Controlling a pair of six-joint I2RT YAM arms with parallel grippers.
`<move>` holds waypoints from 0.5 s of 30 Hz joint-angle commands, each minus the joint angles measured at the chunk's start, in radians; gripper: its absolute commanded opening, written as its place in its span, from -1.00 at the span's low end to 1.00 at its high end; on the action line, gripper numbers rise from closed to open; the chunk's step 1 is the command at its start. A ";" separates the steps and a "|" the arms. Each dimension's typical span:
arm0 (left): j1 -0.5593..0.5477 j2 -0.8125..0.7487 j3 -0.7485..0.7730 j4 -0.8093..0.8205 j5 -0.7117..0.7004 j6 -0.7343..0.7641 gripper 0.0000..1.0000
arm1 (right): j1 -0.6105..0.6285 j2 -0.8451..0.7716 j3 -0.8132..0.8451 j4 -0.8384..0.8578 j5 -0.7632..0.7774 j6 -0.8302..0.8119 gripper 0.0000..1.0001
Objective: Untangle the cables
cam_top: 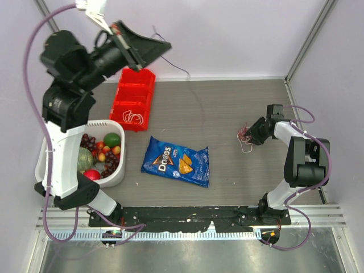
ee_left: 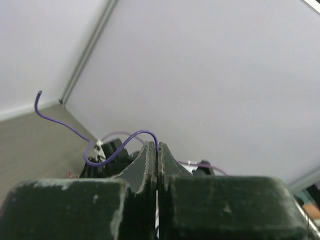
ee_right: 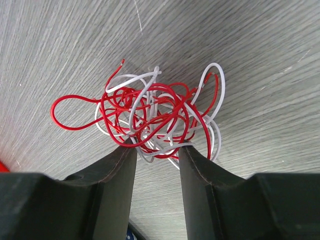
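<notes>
A tangle of red and white cables (ee_right: 155,112) lies on the wooden table at the right (cam_top: 244,136). My right gripper (ee_right: 157,147) is low over it and open. Its fingertips touch the near edge of the tangle, and a few strands cross the gap between them. From above, the right gripper (cam_top: 253,133) sits just right of the bundle. My left gripper (ee_left: 157,146) is raised high at the back left (cam_top: 162,48), shut on a thin purple cable (ee_left: 65,124). That purple cable (cam_top: 181,68) trails down toward the table.
A red bin (cam_top: 136,91) at the back left holds a small coil of white cord (cam_top: 135,117). A white basket (cam_top: 118,170) of fruit stands at the left. A blue chip bag (cam_top: 176,162) lies mid-table.
</notes>
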 commanded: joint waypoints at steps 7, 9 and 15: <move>0.255 -0.040 0.029 0.248 0.245 -0.283 -1.00 | -0.012 -0.045 0.037 -0.017 0.042 -0.038 -0.04; 0.272 -0.033 -0.002 0.211 0.236 -0.283 -1.00 | -0.005 -0.085 0.050 -0.045 0.042 -0.057 0.05; 0.398 -0.008 -0.109 0.131 0.248 -0.326 -1.00 | 0.088 -0.237 0.124 -0.166 0.013 -0.068 0.44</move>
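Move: High over the chips bag, which lies some 60 cm straight below, the left hand holds the purple cable; the red tray is about 31 cm ahead and 21 cm left, 58 cm down, with the white cable in it about 22 cm ahead and 20 cm left. At the right fingertips is the red-and-white tangle, about 1 cm ahead and 1 cm below; from that hand the bag lies 33 cm left and 11 cm back. Carrying the purple cable in still-shut fingers, the left hand swings about 7 cm left, sideways nearer to the tray, rising some 6 cm before sinking partway back while easing forward; its fingertips tip up about 10 degrees. The right hand lingers at the tangle, then spreads its fingers wider and lifts about 3 cm clear of the strands. ##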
